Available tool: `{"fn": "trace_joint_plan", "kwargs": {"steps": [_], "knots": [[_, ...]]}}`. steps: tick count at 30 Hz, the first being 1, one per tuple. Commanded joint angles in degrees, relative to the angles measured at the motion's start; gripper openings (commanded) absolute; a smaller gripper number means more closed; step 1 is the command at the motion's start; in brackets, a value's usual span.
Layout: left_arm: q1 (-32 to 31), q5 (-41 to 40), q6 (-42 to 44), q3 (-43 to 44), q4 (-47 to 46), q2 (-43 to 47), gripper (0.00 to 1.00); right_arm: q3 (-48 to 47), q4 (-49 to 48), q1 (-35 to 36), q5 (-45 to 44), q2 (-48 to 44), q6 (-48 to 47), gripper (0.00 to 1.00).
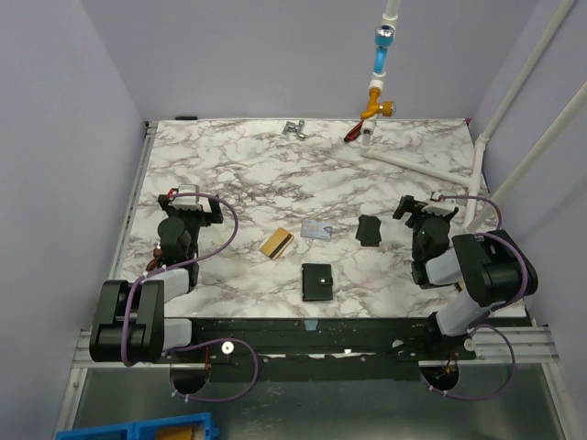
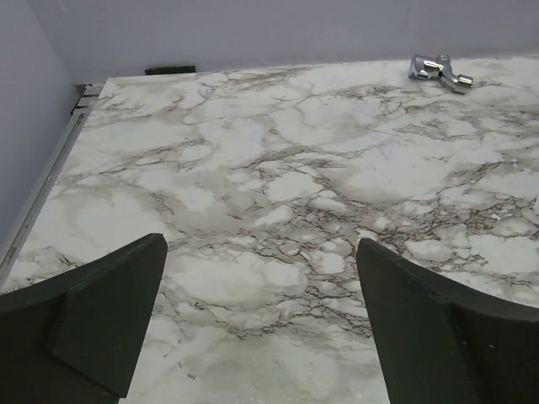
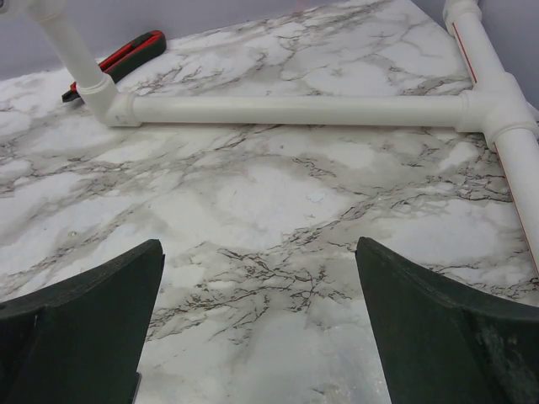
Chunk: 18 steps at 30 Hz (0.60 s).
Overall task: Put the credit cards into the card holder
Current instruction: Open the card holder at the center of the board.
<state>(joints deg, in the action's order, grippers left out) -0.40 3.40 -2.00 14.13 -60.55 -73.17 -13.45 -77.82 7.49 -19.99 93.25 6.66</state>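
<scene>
Two credit cards lie flat mid-table in the top view: a gold-tan one with a dark stripe and, just right of it, a pale grey-blue one. The card holder, a flat black wallet with a small clasp tab, lies shut nearer the front edge, below the cards. My left gripper hovers open at the table's left, well left of the gold card. On the right, my right gripper is open too. Both wrist views show only bare marble between the fingers.
A smaller black case lies right of the grey-blue card. At the back sit a chrome fitting and a red-and-black tool. A white pipe frame crosses the back right. Walls close in on three sides.
</scene>
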Motion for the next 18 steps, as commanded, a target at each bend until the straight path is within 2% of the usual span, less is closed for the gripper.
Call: {"fn": "trace_joint_plan", "kwargs": {"steps": [1,6,8,10,11,14,16,18], "knots": [[-0.1,-0.4,-0.2,-0.3,-1.0,0.0,0.98,0.2,0.2,-0.3,0.8,0.4,0.5,1.0],[-0.1,0.1,0.0,-0.2,-0.8,0.1,0.98,0.1,0.2,-0.3,0.1,0.0,0.2,1.0],[1.3,2.1,0.7,1.7,4.1,2.1,0.99,-0.7,3.8,-0.3,1.3,-2.4,-0.2,1.0],[1.3,3.5,1.4,7.8,17.3,4.6,0.99,-4.8,14.4,1.2,-1.7,-7.4,-1.2,1.0],[1.1,3.1,1.5,12.0,25.1,5.2,0.99,-7.7,22.9,1.5,-2.7,-9.7,-0.8,1.0],[1.1,4.4,1.7,22.5,44.4,5.7,0.99,-17.4,43.3,1.5,-8.2,-14.6,7.8,1.0],[1.0,6.3,1.7,25.7,52.0,7.5,0.99,-21.4,51.8,1.6,-5.0,-17.0,11.9,1.0],[1.0,8.7,1.7,26.7,56.4,10.7,0.98,-23.1,54.9,1.6,1.4,-19.2,16.4,1.0]]}}
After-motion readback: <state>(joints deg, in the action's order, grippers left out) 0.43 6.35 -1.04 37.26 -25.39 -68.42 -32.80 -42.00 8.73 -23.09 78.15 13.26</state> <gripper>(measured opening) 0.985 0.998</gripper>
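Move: The card holder lies flat to the inner side of both wide-open hands and nearer the bases: about 29 cm right, 14 cm back and 14 cm below the left hand, and some 27 cm left, 14 cm back and 9 cm below the right. From the left hand, the gold card is about 19 cm right and 4 cm back; from the right hand, the black card is roughly 15 cm left and 2 cm back, and the blue card 28 cm left, 1 cm back. After a short wait, both empty hands lift together over open table, the right by about 9 cm and the left some 6 cm, each also going about 4 cm forward, so that both draw away from the card holder rather than in towards it. The left tips its fingers slightly down while the right rolls a little, its left side rising, and both grippers stay wide open, touching nothing. ##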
